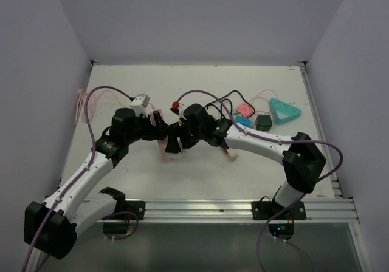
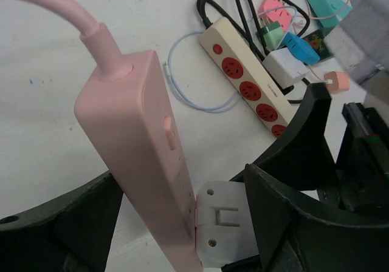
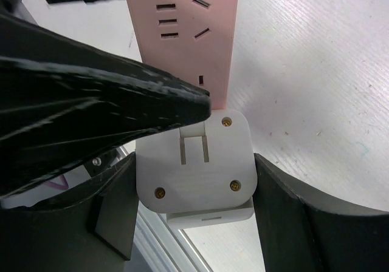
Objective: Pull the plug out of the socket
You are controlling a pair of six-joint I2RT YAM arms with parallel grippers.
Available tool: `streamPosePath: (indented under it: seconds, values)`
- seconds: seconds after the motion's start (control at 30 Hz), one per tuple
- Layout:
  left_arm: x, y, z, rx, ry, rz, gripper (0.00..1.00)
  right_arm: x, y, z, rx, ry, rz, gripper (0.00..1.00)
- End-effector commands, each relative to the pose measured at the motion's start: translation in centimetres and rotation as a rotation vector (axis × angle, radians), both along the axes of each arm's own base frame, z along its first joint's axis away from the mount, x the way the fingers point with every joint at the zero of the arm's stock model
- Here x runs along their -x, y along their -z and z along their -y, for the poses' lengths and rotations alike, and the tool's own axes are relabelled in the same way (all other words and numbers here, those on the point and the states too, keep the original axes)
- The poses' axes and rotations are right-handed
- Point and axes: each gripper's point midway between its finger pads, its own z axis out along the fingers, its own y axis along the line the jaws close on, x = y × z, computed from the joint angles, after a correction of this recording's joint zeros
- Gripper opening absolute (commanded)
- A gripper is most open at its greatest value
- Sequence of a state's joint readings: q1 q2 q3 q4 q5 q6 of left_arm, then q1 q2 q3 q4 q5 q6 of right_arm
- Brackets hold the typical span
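The pink power strip point(image 2: 140, 126) runs up between my left gripper's point(image 2: 182, 181) widely spread jaws, so that gripper is open. A white square plug point(image 2: 222, 223) sits flat against the strip's socket face; its prongs are hidden. In the right wrist view my right gripper point(image 3: 193, 175) is shut on the plug point(image 3: 194, 163), one finger pressing each side. The strip point(image 3: 182, 23) reaches away above it. A black finger point(image 3: 121, 96) of the left gripper crosses that view. From above, both grippers point(image 1: 159, 126) point(image 1: 176, 139) meet mid-table.
A cream power strip with red sockets point(image 2: 246, 84) lies to the right with black cables. Beyond it are a pink adapter point(image 1: 244, 109), a blue one point(image 1: 243, 120), a dark green cube point(image 1: 263, 122) and a teal triangular block point(image 1: 284, 110). An aluminium rail point(image 1: 200, 208) borders the near edge.
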State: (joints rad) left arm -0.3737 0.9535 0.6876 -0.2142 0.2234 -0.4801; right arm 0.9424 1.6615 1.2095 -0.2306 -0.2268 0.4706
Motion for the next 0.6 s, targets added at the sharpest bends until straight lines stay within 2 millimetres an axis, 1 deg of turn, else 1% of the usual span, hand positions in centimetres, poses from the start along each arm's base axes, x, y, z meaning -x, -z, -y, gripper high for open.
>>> streamPosePath:
  seconds: [0.0, 0.03, 0.1, 0.13, 0.2, 0.23, 0.3, 0.33, 0.4, 0.43, 0.53, 0.57]
  values:
    - [0.9, 1.7, 0.3, 0.050, -0.016, -0.073, 0.81, -0.9, -3.6, -1.7, -0.115, -0.015, 0.069, 0.00]
    - [1.0, 1.9, 0.5, 0.065, -0.022, -0.084, 0.77, -0.8, -3.6, -1.8, -0.116, -0.018, 0.068, 0.00]
    - [0.8, 2.4, 0.7, 0.077, -0.023, -0.091, 0.73, -0.9, -3.6, -2.0, -0.116, -0.021, 0.065, 0.00]
    - [0.8, 2.5, 0.7, 0.082, -0.027, -0.092, 0.66, -0.8, -3.5, -2.0, -0.115, -0.022, 0.064, 0.00]
    - [0.3, 2.7, 0.5, 0.075, -0.045, -0.083, 0.59, -0.8, -3.5, -2.1, -0.116, -0.026, 0.061, 0.00]
    - [0.2, 2.8, 0.4, 0.069, -0.052, -0.078, 0.51, -0.8, -3.5, -2.1, -0.117, -0.027, 0.061, 0.00]
    - [-0.4, 2.5, 0.0, 0.057, -0.076, -0.052, 0.42, -0.7, -3.3, -2.1, -0.116, -0.033, 0.054, 0.00]
    - [-0.7, 2.3, -0.2, 0.044, -0.078, -0.033, 0.33, -0.6, -3.3, -2.1, -0.115, -0.034, 0.053, 0.00]
    - [-1.3, 1.7, -0.6, 0.023, -0.095, 0.003, 0.23, -0.6, -3.2, -2.0, -0.107, -0.035, 0.047, 0.00]
    - [-1.4, 1.6, -0.8, -0.004, -0.087, 0.024, 0.13, -0.5, -3.4, -2.0, -0.106, -0.039, 0.050, 0.00]
    - [-1.8, 0.9, -1.4, -0.069, -0.077, 0.073, 0.00, -0.5, -3.2, -1.4, -0.081, -0.038, 0.054, 0.00]
    - [-1.9, 0.7, -1.6, -0.086, -0.074, 0.083, 0.00, -0.3, -3.1, -1.1, -0.066, -0.037, 0.046, 0.00]
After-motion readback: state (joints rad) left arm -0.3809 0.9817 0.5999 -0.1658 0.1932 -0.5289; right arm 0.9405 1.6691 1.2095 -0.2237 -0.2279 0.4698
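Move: The pink power strip stands roughly on end between the left hand's open fingers, its middle about 3 cm below that hand and 1 cm to its left, level fore and aft. The white plug at the strip's lower end sits some 4 cm back, 4 cm right and 5 cm below the left hand. From the right hand, which already holds that plug, the strip's middle lies about 4 cm ahead, 4 cm left and 2 cm up. Down along the pink strip, about 4 cm and very slightly back, slides the open left hand, tipping its fingers some 5 degrees further down; the fingers then close on the strip lower down, right beside the plug, and pinch it there. The right hand stays put and keeps its hold on the white plug. ##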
